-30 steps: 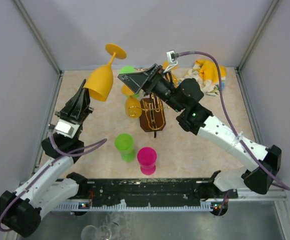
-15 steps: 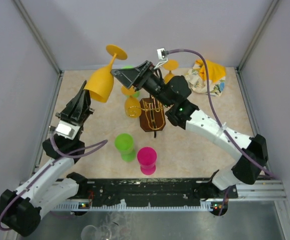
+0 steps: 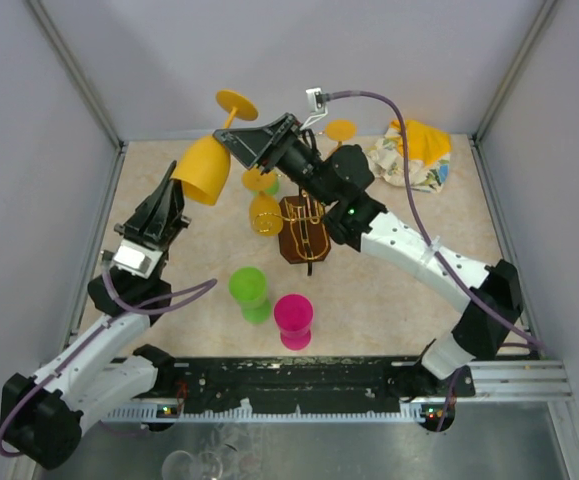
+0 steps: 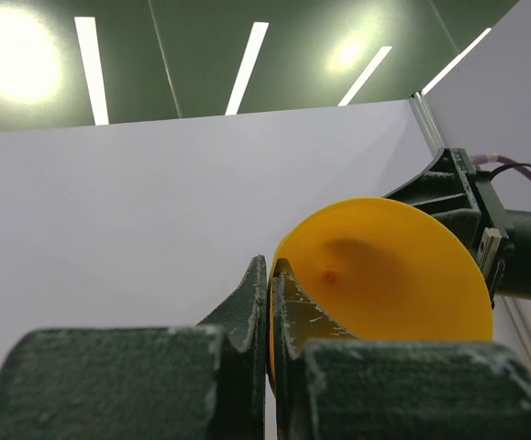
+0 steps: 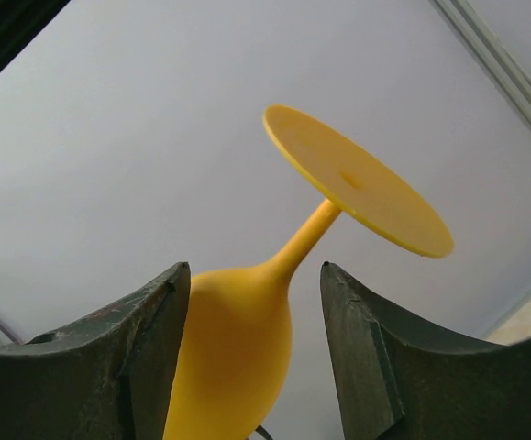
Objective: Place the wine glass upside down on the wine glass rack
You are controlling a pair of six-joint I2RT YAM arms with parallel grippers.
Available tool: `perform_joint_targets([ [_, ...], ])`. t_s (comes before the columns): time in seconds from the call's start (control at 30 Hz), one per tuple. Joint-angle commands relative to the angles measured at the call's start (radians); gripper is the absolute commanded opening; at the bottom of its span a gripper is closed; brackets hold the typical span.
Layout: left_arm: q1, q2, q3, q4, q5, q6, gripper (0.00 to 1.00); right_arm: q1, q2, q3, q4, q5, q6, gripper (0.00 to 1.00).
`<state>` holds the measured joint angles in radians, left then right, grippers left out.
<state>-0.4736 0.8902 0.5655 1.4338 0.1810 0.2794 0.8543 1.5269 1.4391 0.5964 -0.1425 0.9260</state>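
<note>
An orange wine glass (image 3: 205,168) hangs in the air over the back left of the table, tilted, foot up. My left gripper (image 3: 177,184) is shut on its rim, which the left wrist view shows pinched between the fingers (image 4: 251,298). My right gripper (image 3: 228,147) has reached across from the right, and its jaws stand open on either side of the glass's bowl (image 5: 237,339). The left finger (image 5: 160,321) lies close against the bowl, while the right finger (image 5: 357,321) is apart from it. The wine glass rack (image 3: 302,236) stands mid-table, under the right arm.
Two more orange glasses (image 3: 265,213) hang at the rack, one at its left side and one at its back right. A green cup (image 3: 249,288) and a pink cup (image 3: 294,317) stand in front of the rack. A yellow and white cloth (image 3: 414,152) lies at the back right. Walls close in on three sides.
My right arm has swung left from above the rack to the held glass, and its jaws have narrowed around the bowl. The left gripper has kept its grip, barely moving.
</note>
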Motion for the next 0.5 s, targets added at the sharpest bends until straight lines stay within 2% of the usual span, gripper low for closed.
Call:
perform_joint_targets([
  [0.0, -0.007, 0.001, -0.003, 0.06, 0.012, -0.03, 0.0, -0.004, 0.02, 0.068, 0.039, -0.021, 0.01, 0.58],
  [0.13, -0.009, 0.004, -0.003, 0.068, 0.017, -0.036, 0.0, -0.004, 0.035, 0.077, 0.04, -0.021, 0.01, 0.55],
  [0.27, -0.01, 0.009, -0.004, 0.077, 0.02, -0.039, 0.0, -0.004, 0.043, 0.086, 0.044, -0.035, 0.011, 0.46],
  [0.47, -0.011, 0.025, -0.004, 0.085, 0.027, -0.048, 0.0, -0.003, 0.043, 0.093, 0.031, -0.045, -0.001, 0.22],
])
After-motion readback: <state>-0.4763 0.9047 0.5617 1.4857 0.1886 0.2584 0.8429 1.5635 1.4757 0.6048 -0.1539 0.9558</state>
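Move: The left hand already pinches the rim of the upturned orange wine glass; its stem lies about 2 cm ahead, 1 cm left and 1 cm above the open right fingers, and some 5 cm ahead, 7 cm right and 8 cm above the left hand. From the right hand, the nearest hanging orange glass is about 4 cm ahead, 3 cm right and 25 cm down; the rack is 6 cm ahead, 10 cm right and 28 cm down. Right fingers close about halfway around the stem's neck, easing 1 cm forward, while the left keeps pinching the rim. ##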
